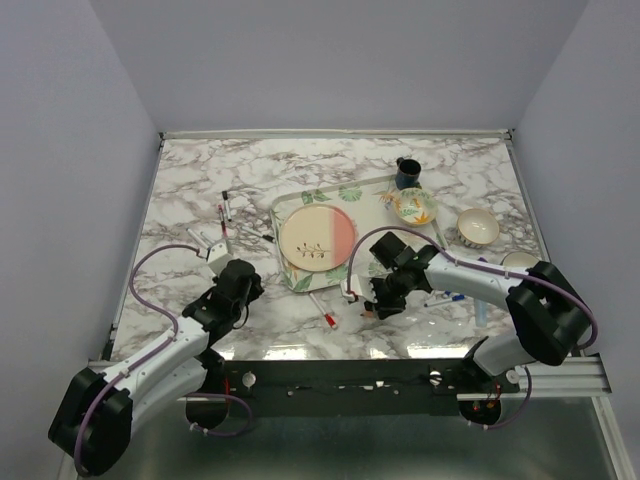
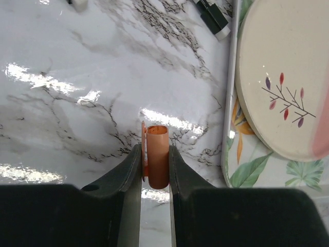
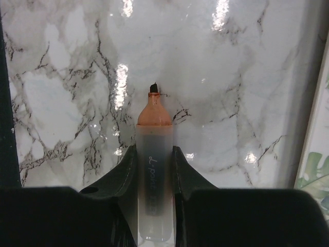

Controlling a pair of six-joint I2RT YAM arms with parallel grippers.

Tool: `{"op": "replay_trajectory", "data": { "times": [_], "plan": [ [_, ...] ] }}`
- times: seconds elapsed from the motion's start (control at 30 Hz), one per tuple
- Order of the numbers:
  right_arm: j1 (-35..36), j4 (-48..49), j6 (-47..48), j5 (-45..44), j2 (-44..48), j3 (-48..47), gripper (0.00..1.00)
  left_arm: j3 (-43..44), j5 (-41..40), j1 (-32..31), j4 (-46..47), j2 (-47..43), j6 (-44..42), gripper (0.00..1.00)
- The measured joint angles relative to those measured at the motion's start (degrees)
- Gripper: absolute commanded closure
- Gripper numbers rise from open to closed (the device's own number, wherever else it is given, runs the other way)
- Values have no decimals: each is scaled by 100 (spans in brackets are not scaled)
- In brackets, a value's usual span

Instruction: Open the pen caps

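My left gripper is shut on a small orange pen cap, open end facing away, held just above the marble. My right gripper is shut on the frosted barrel of an orange highlighter, whose orange nib end is bare and points away. In the top view the left gripper is left of the tray, and the right gripper is at the tray's near edge. Thin white pens lie at the left, near the front and at the right.
A leaf-patterned tray carries a cream and pink plate, which also shows in the left wrist view. A patterned bowl, a white bowl and a dark mug stand at the back right. Dark pens lie ahead of the left gripper.
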State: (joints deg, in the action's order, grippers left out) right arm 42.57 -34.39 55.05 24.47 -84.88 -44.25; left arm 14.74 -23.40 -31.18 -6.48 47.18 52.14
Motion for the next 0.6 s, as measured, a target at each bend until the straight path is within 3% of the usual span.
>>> {"op": "replay_trajectory", "data": {
  "times": [0.43, 0.6],
  "plan": [
    [13, 184, -341, -299, -83, -155, 51, -105, -35, 48, -151, 59, 348, 55],
    [13, 186, -376, -313, -59, -162, 45, -160, -35, 48, -343, -334, 485, 43]
  ]
}}
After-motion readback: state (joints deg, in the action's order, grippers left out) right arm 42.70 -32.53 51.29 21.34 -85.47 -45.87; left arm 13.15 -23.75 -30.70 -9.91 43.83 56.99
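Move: The left hand, holding the orange cap, sets it down on bare table about 4 cm below and 1 cm ahead. From that hand the black-capped pen lies some 12 cm ahead and 3 cm right, the red-capped pen about 5 cm back and 15 cm right. The right hand holds the uncapped orange pen over a table spot roughly 1 cm ahead and 2 cm below; from it the red-capped pen lies about 16 cm left and 1 cm ahead, the tray's middle 20 cm ahead and 7 cm left. Easing down and slightly back, about 1 cm each way, the left hand opens its fingers to roughly half and lets go of the orange cap, rising a touch at the end. The right hand creeps forward about 1.5 cm, still low over the table, as its fingers spread likewise and release the orange pen's barrel. ##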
